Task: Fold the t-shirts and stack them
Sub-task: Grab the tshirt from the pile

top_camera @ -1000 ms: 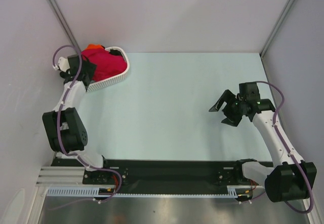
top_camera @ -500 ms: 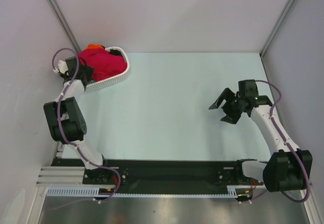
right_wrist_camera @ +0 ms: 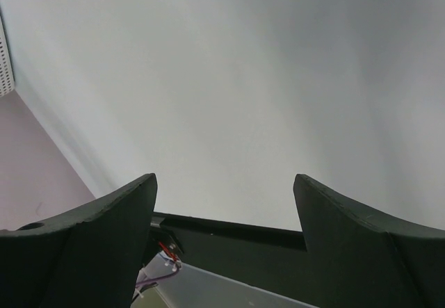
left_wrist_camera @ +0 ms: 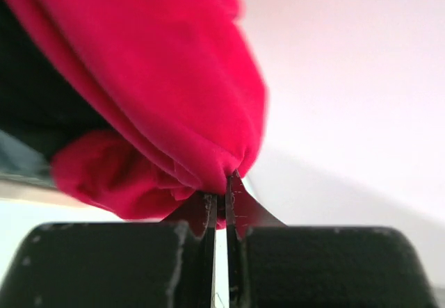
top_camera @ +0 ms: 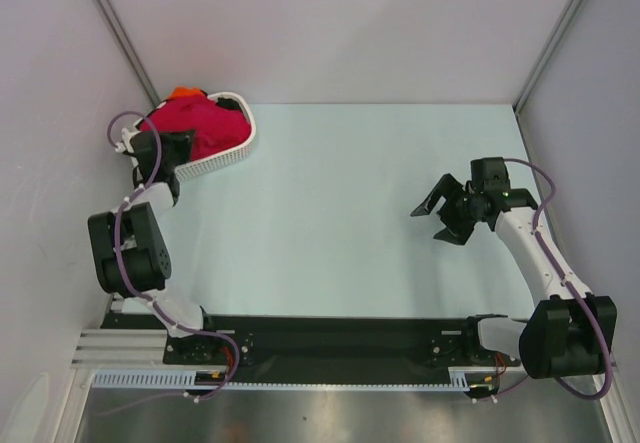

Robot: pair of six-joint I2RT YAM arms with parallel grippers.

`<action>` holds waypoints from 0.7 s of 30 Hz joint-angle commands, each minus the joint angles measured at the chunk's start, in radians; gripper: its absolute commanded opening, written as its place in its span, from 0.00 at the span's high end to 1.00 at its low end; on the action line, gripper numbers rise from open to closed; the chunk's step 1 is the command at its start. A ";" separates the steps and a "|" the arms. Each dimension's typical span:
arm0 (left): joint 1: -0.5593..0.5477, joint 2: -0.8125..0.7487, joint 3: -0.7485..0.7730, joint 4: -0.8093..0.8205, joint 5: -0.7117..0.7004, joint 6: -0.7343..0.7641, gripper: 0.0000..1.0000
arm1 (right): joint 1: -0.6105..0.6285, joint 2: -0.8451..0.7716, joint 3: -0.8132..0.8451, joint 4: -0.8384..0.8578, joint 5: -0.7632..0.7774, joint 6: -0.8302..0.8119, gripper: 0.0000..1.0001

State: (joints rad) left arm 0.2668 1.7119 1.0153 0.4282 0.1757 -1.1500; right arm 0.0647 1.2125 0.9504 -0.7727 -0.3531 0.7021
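Note:
A crimson red t-shirt lies bunched in the white basket at the table's back left, with a bit of orange cloth behind it and black cloth at its right. My left gripper is at the basket's near-left rim, shut on a fold of the red t-shirt; the cloth is pinched at the gripper's tips, and dark cloth shows behind. My right gripper hangs open over bare table at the right, nothing between its fingers.
Pale walls close in the table on the left, back and right. A black rail with the arm bases runs along the near edge. The basket sits hard against the back-left corner post.
My left gripper has shut on the red t-shirt at the basket's rim, and its wrist shifted slightly nearer. The right arm drew in a little and stays open.

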 commanded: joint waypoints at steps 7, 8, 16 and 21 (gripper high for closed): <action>-0.014 -0.176 -0.027 0.614 0.124 -0.316 1.00 | 0.081 0.016 0.080 0.036 -0.018 -0.021 0.14; -0.017 -0.181 -0.037 0.654 0.113 -0.388 1.00 | 0.093 0.019 0.094 0.035 -0.020 -0.023 0.14; -0.089 -0.365 -0.020 0.571 0.217 -0.423 1.00 | 0.135 0.019 0.145 0.015 -0.012 -0.035 0.14; -0.323 -0.556 0.074 -0.075 0.240 -0.050 1.00 | 0.150 0.009 0.159 -0.022 -0.001 -0.088 0.14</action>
State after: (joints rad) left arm 0.0917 1.3006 1.0069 0.6899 0.3611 -1.4181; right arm 0.2035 1.2385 1.0615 -0.7700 -0.3630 0.6682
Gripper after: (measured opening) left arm 0.033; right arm 0.861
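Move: Just above the near left part of the basket, the left hand has the red shirt pinched; its middle lies about 5 cm ahead and 4 right. The basket's middle is some 6 ahead, 6 right and 12 below; the orange cloth is 12 ahead and 3 right, the black cloth 10 ahead and 13 right. The open table's middle lies roughly 37 right, 12 back. From the right hand the shirt is some 53 left, 28 ahead. Hoisting the pinched red shirt steeply off the pile, the left hand rises about 25 cm, its fingers tipping up by some 35 degrees; from midway it also swings right and back towards the open table, turning clockwise. The shut fingers keep their grip. The right hand, wide open and empty, eases a few centimetres left and up. ##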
